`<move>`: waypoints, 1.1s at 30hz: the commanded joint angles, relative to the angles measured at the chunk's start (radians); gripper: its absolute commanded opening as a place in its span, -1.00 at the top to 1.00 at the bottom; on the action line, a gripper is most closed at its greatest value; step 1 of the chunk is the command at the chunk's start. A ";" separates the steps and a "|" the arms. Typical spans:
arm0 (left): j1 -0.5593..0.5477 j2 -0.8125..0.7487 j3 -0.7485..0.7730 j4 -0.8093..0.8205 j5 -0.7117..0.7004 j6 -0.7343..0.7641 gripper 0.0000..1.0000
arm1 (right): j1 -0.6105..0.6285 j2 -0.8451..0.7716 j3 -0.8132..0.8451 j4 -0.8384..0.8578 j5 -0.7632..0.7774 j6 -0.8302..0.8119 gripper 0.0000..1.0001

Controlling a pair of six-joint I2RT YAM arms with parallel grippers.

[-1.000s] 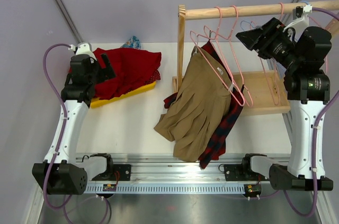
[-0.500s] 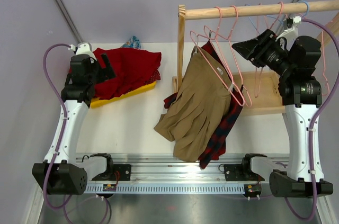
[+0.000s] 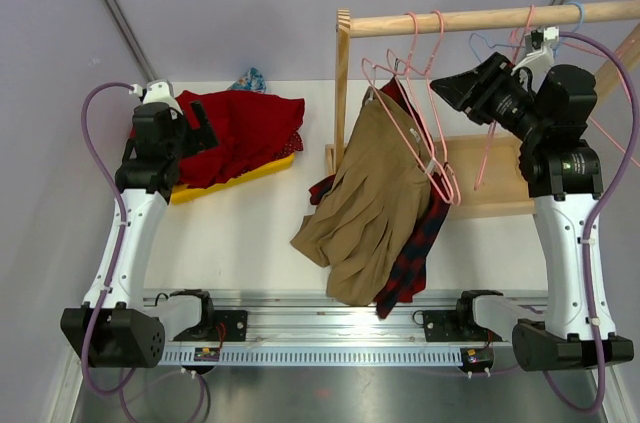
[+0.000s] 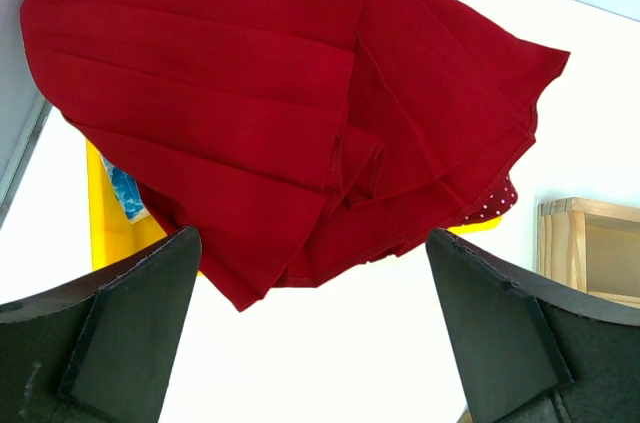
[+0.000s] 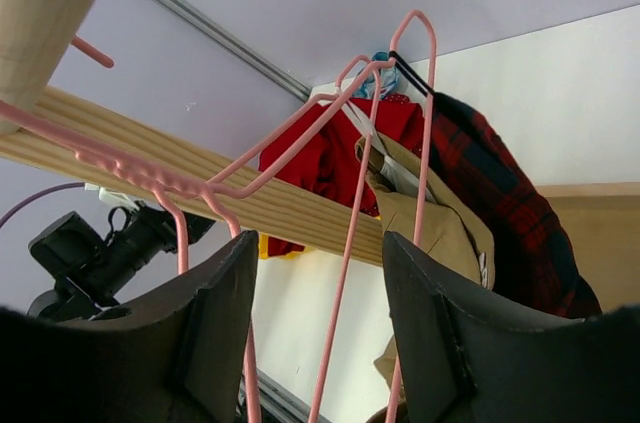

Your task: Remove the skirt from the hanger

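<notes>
A tan skirt (image 3: 370, 193) hangs on a pink hanger (image 3: 415, 133) from the wooden rail (image 3: 480, 18). A red-and-black plaid skirt (image 3: 415, 248) hangs behind it. My right gripper (image 3: 442, 86) is up by the rail, just right of the pink hangers. In the right wrist view its jaws (image 5: 320, 343) stand partly open. A thin pink hanger wire (image 5: 345, 243) runs between them without being pinched, and the tan skirt (image 5: 440, 213) and plaid skirt (image 5: 500, 193) hang beyond. My left gripper (image 3: 200, 118) is open and empty over a red skirt (image 4: 280, 123).
The red skirt (image 3: 240, 128) lies on a yellow tray (image 3: 235, 178) at the back left. Empty pink hangers (image 3: 490, 143) and a blue one (image 3: 572, 13) hang at the rail's right end. The rack's wooden base (image 3: 490, 178) and upright post (image 3: 343, 83) stand on the white table.
My right gripper has moved left along the rail to the pink hangers, and its jaws have narrowed. The empty hangers at the right have swung. The left arm is still.
</notes>
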 commanded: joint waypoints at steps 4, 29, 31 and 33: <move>0.003 -0.031 0.001 0.046 0.018 0.007 -0.98 | 0.010 -0.046 0.112 -0.042 0.112 -0.065 -0.19; 0.003 -0.030 0.007 0.040 0.025 0.008 -0.98 | 0.062 0.021 0.048 0.029 0.001 -0.024 0.21; 0.003 -0.028 0.007 0.041 0.025 0.010 -0.98 | 0.068 0.024 0.037 0.032 0.003 -0.026 0.30; 0.005 -0.025 0.007 0.038 0.025 0.010 -0.98 | 0.075 0.027 0.031 0.035 0.006 -0.029 0.45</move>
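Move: The pink hanger's near shoulder wire is about 3 cm left of the right hand, nearly level with it. The rod above it runs some 7 cm ahead, 3 cm left and 6 cm up. The plaid skirt hangs roughly 5 cm back, 7 cm left and 20 cm below the right hand; the tan skirt 6 cm back, 12 cm left, equally low. From the left hand the hanger lies about 40 cm right, 4 cm back, 16 cm higher. Right hand rises about 4 cm, sinks again, then edges left, fingers half closing around the pink hanger's wire. ##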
